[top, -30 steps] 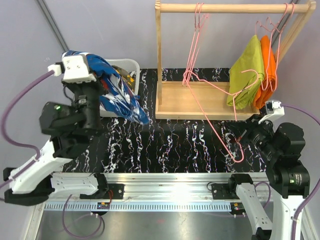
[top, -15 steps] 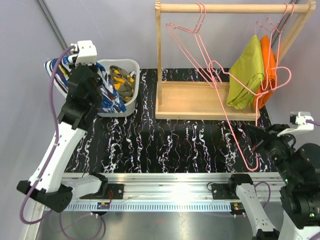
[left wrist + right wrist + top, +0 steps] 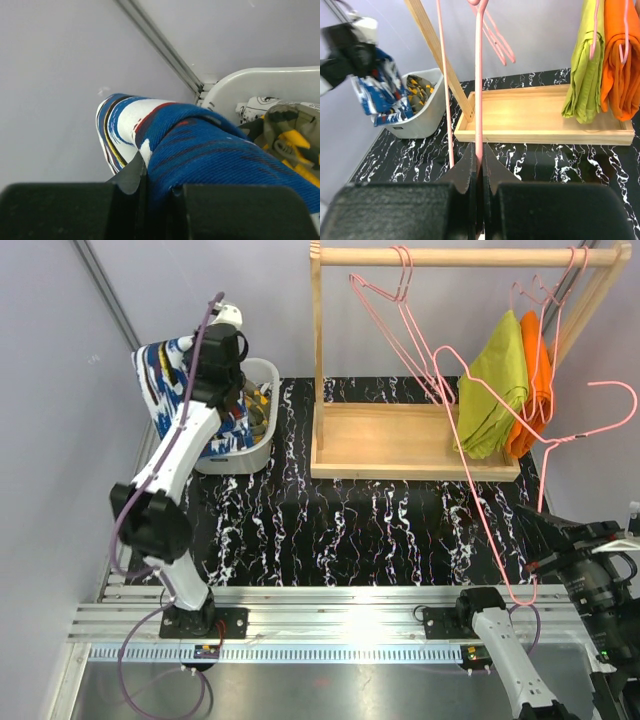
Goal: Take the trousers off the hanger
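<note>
My left gripper [image 3: 212, 365] is shut on the blue trousers [image 3: 165, 380] with white-red print and holds them in the air at the left rim of the white basket [image 3: 258, 448]. In the left wrist view the blue cloth [image 3: 215, 155] sits between my fingers [image 3: 131, 175]. The olive camouflage trousers [image 3: 290, 137] and the black-white print trousers [image 3: 260, 104] lie in the basket [image 3: 260, 80]. My right gripper [image 3: 530, 568] is shut on the empty pink hanger [image 3: 470, 475]. The hanger is in the air, free of the rail.
A wooden rack with a top rail [image 3: 470, 255] and a tray base [image 3: 400, 445] stands at the back. A lime-green garment [image 3: 495, 380] and an orange garment [image 3: 540, 370] hang on pink hangers at its right end. The table top is black marble print [image 3: 340, 530].
My left arm has come down with the blue trousers, which now hang at the basket's left rim. My right gripper has pulled the hanger's lower end nearer and to the right.
</note>
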### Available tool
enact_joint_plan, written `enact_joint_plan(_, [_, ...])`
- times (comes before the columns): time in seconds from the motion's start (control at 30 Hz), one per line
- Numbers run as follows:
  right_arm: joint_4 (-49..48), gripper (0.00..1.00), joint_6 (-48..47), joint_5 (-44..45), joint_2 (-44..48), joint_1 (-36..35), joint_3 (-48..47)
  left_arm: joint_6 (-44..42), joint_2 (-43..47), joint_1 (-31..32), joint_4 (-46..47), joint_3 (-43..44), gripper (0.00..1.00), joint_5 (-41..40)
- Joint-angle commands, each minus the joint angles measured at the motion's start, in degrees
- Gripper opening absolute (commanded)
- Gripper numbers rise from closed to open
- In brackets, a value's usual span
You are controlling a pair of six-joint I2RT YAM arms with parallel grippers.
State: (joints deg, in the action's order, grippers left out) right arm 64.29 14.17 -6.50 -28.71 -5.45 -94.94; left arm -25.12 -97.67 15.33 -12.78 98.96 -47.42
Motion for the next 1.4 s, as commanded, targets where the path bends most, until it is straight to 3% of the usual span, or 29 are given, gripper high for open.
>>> enact_joint_plan(0.0, [-1.6,0.00,0.9,0.3,-0.6,-0.7,-1.8,-3.6,-10.9,-0.1,4.9,13.7,0.00,-1.6])
enact_joint_plan(0.17, [-2.1,0.00,0.6,1.2,-0.8,-1.1,-0.4,0.9,-28.7,0.0,-3.9,30.4,0.00,1.3])
enact_joint_plan(0.33, [-2.4,0.00,-0.1,1.8,-2.0,-2.4,-0.3,3.2,-39.7,0.0,-5.9,33.3,0.00,1.3])
enact_joint_plan(0.47, [-2.7,0.00,-0.6,2.8,-2.5,-3.2,-0.2,6.5,-43.0,0.0,-9.4,32.8,0.01,3.8])
enact_joint_plan(0.6, [-2.9,0.00,-1.0,3.5,-2.5,-3.2,0.4,16.1,-46.1,-0.2,-15.7,35.2,0.02,7.9])
enact_joint_plan(0.67, [-3.2,0.00,-1.1,4.2,-2.2,-3.2,0.7,20.6,-46.9,-0.8,-20.3,35.4,0.00,14.0])
enact_joint_plan(0.7, [-3.1,0.00,-1.2,4.6,-2.4,-3.2,0.7,22.6,-48.9,-0.7,-22.4,40.7,0.00,12.5])
enact_joint_plan(0.8, [-3.1,0.00,-1.6,4.9,-2.7,-3.2,0.7,27.0,-46.7,-1.3,-24.5,39.0,0.01,16.2])
enact_joint_plan(0.9, [-3.4,0.00,-1.8,5.0,-2.9,-3.2,0.7,30.5,-43.8,-1.9,-23.8,36.2,0.17,19.7])
enact_joint_plan(1.0, [-3.2,0.00,-3.1,9.5,-4.1,-3.2,1.3,33.6,-43.4,-2.2,-28.3,39.6,0.30,23.2])
enact_joint_plan(1.07, [-2.8,0.00,-4.3,12.2,-5.0,-3.2,1.9,35.5,-40.5,-2.2,-29.8,38.8,0.80,25.8])
enact_joint_plan(1.1, [-2.9,0.00,-4.6,14.8,-5.4,-3.2,2.5,36.2,-39.0,-2.2,-29.5,37.5,0.94,26.6])
enact_joint_plan(1.13, [-2.9,0.00,-5.1,16.0,-5.6,-3.3,2.8,36.9,-36.7,-2.2,-29.1,36.1,0.99,27.5])
enact_joint_plan(1.23, [-4.0,0.00,-5.7,19.1,-6.7,-3.2,5.4,39.5,-28.3,-2.9,-27.0,31.3,0.99,35.0])
enact_joint_plan(1.37, [-7.9,0.00,-6.1,16.8,-9.8,-3.2,10.4,42.2,-18.8,-4.7,-28.9,32.6,0.99,39.0])
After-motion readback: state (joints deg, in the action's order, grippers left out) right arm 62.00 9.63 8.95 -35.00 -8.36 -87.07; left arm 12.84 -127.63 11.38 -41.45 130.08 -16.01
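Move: The left hand already holds the blue patterned trousers high near the white basket, whose middle lies some 9 cm ahead, 9 cm to the right and 28 cm down; the camouflage trousers in the basket show about 8 cm ahead and 14 cm right. The rack's left post is roughly 32 cm right and 3 cm ahead. For the right hand's empty hanger, the rail by the hung empties is about 43 cm ahead, 20 cm left, slightly above; the green trousers hang 42 cm ahead, 5 cm right. The left fingers let go of the blue trousers down in the basket, opening wide after carrying them some 15 cm forward, about 22 cm down and a little right; the wrist rolls its left side down about 40 degrees as the hand backs off and up, still drifting right. The right hand keeps the empty hanger pinched, almost still at first, then takes it some 7 cm forward, sinking and easing right. ##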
